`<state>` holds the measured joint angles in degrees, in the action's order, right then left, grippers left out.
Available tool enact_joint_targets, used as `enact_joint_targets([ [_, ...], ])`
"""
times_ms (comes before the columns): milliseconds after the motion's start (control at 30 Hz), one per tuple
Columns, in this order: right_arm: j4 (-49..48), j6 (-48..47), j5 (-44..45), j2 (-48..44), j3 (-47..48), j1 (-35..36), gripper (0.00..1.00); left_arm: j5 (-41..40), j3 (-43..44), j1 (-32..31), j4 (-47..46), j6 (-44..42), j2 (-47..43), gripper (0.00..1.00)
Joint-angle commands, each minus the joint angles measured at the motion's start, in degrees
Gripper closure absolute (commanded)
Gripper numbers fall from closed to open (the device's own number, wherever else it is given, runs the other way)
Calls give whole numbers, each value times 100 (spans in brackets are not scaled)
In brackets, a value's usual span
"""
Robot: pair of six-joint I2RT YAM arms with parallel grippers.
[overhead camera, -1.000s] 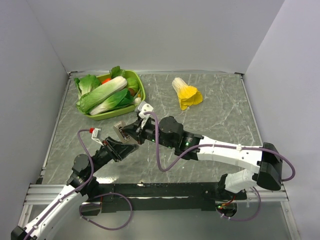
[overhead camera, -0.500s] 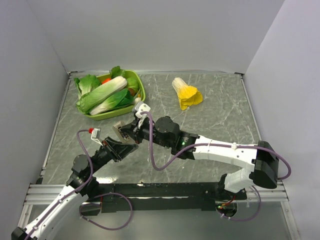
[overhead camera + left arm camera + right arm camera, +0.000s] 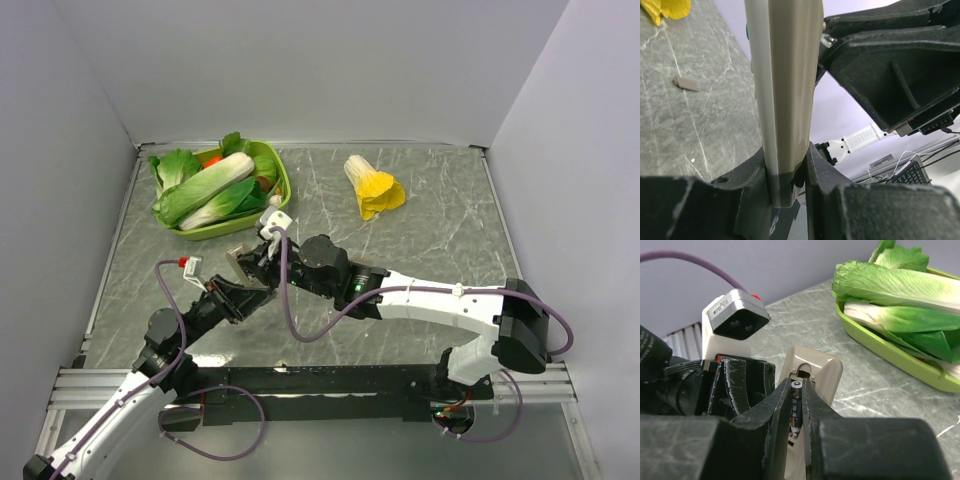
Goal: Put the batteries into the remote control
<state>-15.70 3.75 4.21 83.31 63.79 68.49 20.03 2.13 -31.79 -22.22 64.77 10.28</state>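
Note:
The remote control (image 3: 787, 100) stands upright with my left gripper (image 3: 787, 170) shut on its lower end. In the top view the remote (image 3: 240, 262) is left of centre, held by the left gripper (image 3: 243, 290). Its grey-beige back (image 3: 815, 370) faces the right wrist camera, and the battery compartment is uncovered. My right gripper (image 3: 796, 385) is pressed against that compartment. A dark battery (image 3: 796, 405) sits lengthwise in the compartment, seen between the opening fingers. In the top view the right gripper (image 3: 262, 255) meets the remote from the right. A second battery is not in view.
A green tray (image 3: 283, 180) of leafy vegetables stands at the back left, close behind the grippers. A yellow-and-white toy cabbage (image 3: 373, 190) lies at the back centre. A small grey flat piece (image 3: 686, 83) rests on the marbled table.
My right arm has slid left, and its gripper has closed in on the remote's back. The left arm and the remote have not moved.

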Motion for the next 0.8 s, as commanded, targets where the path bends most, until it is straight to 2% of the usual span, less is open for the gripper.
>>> enact_joint_targets([
  [0,313,-58,212,107,195,86,80,36,-204,-3,-450,27,-61,98],
  [100,427,-41,238,72,221,86,73,45,-204,-3,-406,18,-53,99],
  [367,709,21,520,-77,318,121,66,36,-204,-3,-310,27,-70,98],
  [500,805,-76,502,-279,327,112,58,62,-204,-3,-301,44,-18,98],
  [667,1095,-278,572,-254,555,121,58,97,-204,-3,-371,62,35,98],
  [767,1210,-305,704,-96,617,112,62,106,-204,-3,-380,62,61,98],
])
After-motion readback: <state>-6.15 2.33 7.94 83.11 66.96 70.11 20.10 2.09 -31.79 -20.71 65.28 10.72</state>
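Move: The battery is already between the right fingertips, at the opening of the remote's battery compartment, which lies about 1 cm farther left and 1 cm below. The green vegetable basket is roughly 24 cm ahead, 9 cm left and 18 cm below. From the left hand, which already grips the remote's lower end, the battery is about 4 cm ahead, 3 cm left and 5 cm above. While the left holds the remote, the right hand sinks about 1.5 cm, opening its fingers around the battery. ##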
